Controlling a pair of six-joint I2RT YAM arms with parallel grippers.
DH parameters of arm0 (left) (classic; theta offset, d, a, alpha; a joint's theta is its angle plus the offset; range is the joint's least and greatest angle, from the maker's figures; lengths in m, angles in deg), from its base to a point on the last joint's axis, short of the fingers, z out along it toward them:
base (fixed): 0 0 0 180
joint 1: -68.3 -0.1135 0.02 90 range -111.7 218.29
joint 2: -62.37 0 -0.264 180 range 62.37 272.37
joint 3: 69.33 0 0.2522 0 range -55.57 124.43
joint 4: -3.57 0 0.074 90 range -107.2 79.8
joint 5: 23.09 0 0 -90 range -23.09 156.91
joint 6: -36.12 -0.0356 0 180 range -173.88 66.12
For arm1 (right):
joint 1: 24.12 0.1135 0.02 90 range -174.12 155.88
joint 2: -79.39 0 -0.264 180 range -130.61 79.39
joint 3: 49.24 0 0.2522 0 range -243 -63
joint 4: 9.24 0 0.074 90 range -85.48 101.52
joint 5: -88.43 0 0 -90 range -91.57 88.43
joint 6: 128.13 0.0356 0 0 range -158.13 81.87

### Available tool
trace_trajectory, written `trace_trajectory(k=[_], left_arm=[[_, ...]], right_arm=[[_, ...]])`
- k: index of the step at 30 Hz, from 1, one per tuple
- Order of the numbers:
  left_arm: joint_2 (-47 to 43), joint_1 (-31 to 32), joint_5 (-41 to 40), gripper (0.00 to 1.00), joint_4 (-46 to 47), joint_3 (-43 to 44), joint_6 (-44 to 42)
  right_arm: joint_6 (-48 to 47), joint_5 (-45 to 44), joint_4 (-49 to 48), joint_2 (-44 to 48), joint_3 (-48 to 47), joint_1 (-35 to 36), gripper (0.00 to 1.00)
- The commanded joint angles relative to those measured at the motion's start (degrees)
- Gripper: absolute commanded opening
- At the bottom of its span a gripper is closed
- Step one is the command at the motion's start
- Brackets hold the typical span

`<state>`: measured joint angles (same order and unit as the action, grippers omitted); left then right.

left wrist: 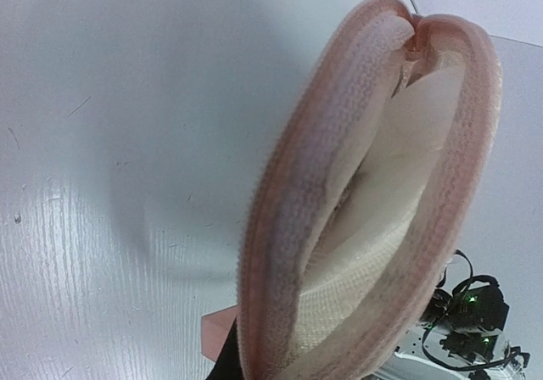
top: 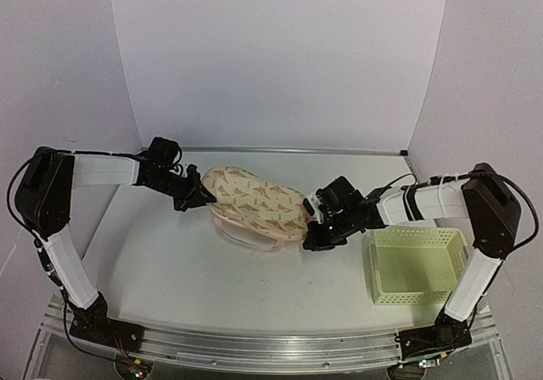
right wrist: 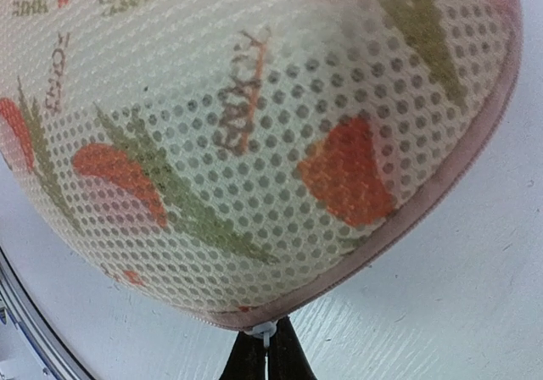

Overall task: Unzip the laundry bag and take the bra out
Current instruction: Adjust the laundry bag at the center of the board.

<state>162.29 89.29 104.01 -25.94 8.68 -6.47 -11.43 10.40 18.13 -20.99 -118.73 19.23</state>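
The laundry bag (top: pixel 254 195), beige mesh with reddish leaf print, is lifted off the white table (top: pixel 170 270) between both arms. My left gripper (top: pixel 202 195) is shut on its left end. In the left wrist view the bag's pink zip edge (left wrist: pixel 280 227) gapes in two bands with pale lining between them, and my left gripper (left wrist: pixel 231 356) is pinched on it at the bottom. My right gripper (top: pixel 312 229) holds the right end. In the right wrist view its fingers (right wrist: pixel 270 350) are shut on the small white zip pull (right wrist: pixel 261 333) under the printed mesh (right wrist: pixel 254 125). The bra is hidden.
A pale yellow-green lattice basket (top: pixel 416 263) stands at the right, close beside the right arm. White walls enclose the back and sides. A metal rail (top: pixel 254 346) runs along the near edge. The right arm's wrist (left wrist: pixel 467 316) shows beyond the bag in the left wrist view.
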Motion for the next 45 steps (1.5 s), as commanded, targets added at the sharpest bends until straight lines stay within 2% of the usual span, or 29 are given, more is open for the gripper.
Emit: trace_trajectory(k=[1, 7, 16, 21, 26, 34, 45], left_arm=[[2.5, -1.4, -0.3, 0.0, 0.9, 7.2, -3.2], [9.4, -1.3, -0.7, 0.01, -2.5, 14.4, -5.5], [12.1, -1.4, -4.4, 0.28, -5.4, 19.4, -6.4], [9.3, -1.3, -9.8, 0.49, -9.3, 19.9, -8.4], [5.9, -1.3, -11.5, 0.61, -11.7, 19.0, -9.4], [0.7, 0.3, -8.8, 0.66, -11.8, 14.0, -9.8], [-0.5, 7.1, -6.3, 0.69, -10.7, 9.1, -6.3]], right_arm=[[-2.3, 0.6, 1.1, 3.9, 1.8, 2.7, 0.0], [0.4, 5.5, -3.2, 3.2, 2.1, 5.1, 0.0], [4.3, 8.5, -5.1, -0.8, -1.6, 5.5, 0.0], [6.2, 10.2, -6.4, -3.5, -4.7, 5.7, 0.0], [6.2, 12.6, -6.3, -6.8, -9.3, 6.0, 0.0], [6.1, 14.7, -5.8, -12.5, -17.3, 7.1, 0.0], [6.9, 14.0, -2.9, -19.7, -28.6, 8.1, 0.0]])
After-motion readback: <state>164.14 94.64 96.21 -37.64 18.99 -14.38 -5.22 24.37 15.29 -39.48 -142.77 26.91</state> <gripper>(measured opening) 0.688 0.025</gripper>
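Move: My left hand pinches the laundry bag's left rim. The bag's middle is about 11 cm to its right, 2 cm back and 4 cm lower; the open mouth sags some 9 cm right, 7 cm back and 8 cm below. My right hand holds the bag's near right edge by a small white tab, with the bag's middle about 13 cm left and 8 cm ahead. The green basket is roughly 28 cm right of this hand and 6 cm back. I swing the bag's right end over towards my left hand: my right hand keeps its pinch, draws back about 4 cm, then sweeps some 14 cm left while easing forward again, its left side rolling up about 15 degrees. Meanwhile my left hand reaches 7 cm forward, opening wide and letting go of the rim along the way, then backs off to about where it began. ##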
